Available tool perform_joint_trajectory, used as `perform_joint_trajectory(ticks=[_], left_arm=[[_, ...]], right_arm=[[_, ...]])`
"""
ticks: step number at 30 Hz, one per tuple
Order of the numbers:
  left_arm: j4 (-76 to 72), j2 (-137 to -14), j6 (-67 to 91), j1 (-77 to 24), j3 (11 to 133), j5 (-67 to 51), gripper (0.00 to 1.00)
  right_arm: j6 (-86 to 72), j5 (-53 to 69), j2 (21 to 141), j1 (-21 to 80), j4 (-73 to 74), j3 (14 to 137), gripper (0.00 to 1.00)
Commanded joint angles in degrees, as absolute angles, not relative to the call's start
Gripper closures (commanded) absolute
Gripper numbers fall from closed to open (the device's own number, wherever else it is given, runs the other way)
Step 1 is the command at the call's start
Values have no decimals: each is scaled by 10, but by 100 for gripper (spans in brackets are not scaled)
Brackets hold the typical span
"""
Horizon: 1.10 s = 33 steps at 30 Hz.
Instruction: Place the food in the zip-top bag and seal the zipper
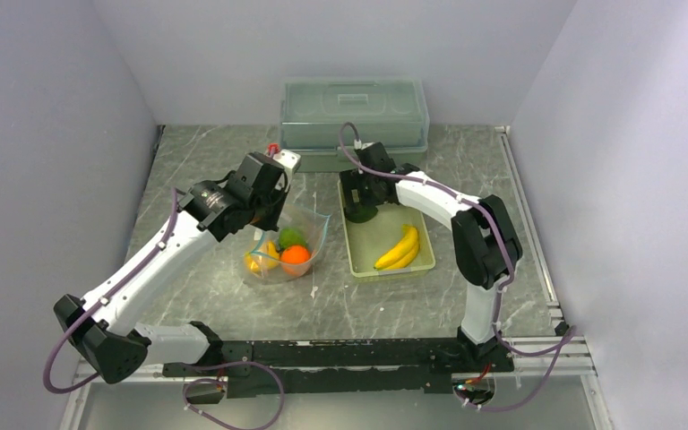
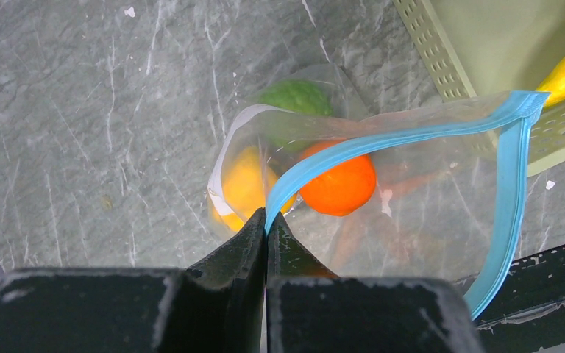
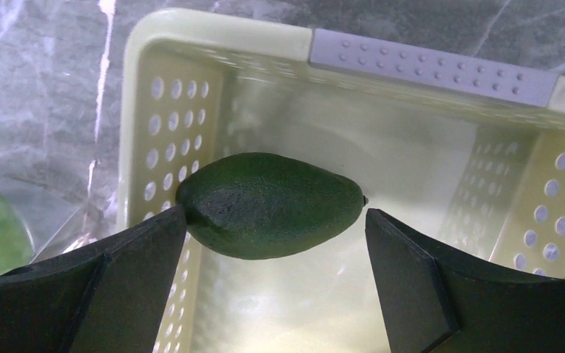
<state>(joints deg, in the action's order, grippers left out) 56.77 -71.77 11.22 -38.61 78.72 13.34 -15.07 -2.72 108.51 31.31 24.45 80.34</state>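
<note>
The clear zip-top bag (image 1: 309,231) stands left of centre, mouth held up. My left gripper (image 2: 266,213) is shut on its teal zipper (image 2: 382,136) at the far rim. Inside lie an orange ball (image 2: 338,187), a yellow pepper (image 2: 246,184) and a light green fruit (image 2: 298,95). My right gripper (image 3: 276,212) is open inside the pale green basket (image 3: 213,44), its jaws on either side of the dark green avocado (image 3: 268,191). The left finger is at the avocado's blunt end, and a small gap shows at the right one. Yellow bananas (image 1: 400,248) lie at the basket's near end.
A large translucent green lidded box (image 1: 354,112) stands at the back, just behind the basket (image 1: 363,260). The bag's side nearly touches the basket's left wall. Grey walls close in the marble table on three sides.
</note>
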Motion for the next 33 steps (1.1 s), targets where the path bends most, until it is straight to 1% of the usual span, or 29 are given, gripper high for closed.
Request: perform_joint_trajectory(ticks=[1,5,10,21,26,33], left_arm=[[553,-717,105,-388,790,132,91],[552,-719,104,-388,793,130,91],[549,-721,104,-388,795,125,91],[548,-716,113,-388,790,111,92],[547,-715,114,-388,788,112,92],[548,-715,112,-388,789,113,92]], right_arm=[[-165,-70,1090,311,259,825,5],[-154,-80,1083,311,266,806,6],[-152,-90,1043,311,260,760,7],[-175,-101,975,311,263,713,7],[-213,-91,955,311,250,708,6],[-266,-95,975,311,235,732,4]])
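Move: Lying just under the open right fingers, about 3 cm below them, is the avocado, its blunt end by the basket's left wall. The bananas sit some 8 cm back and 8 cm to the right of that hand, while the orange in the bag is about 10 cm back and 14 cm left. From the left hand, which still holds the bag's rim, the avocado lies roughly 14 cm ahead, 20 cm to the right and 19 cm lower. Sweeping right and back across the avocado, the open right hand first sinks about 2 cm, working the avocado away from the basket's left wall, then rises some 4 cm clear of it, ending behind it and above the basket. It turns about 10 degrees clockwise and the fingers stay wide. The left hand keeps its pinch on the bag's rim. ##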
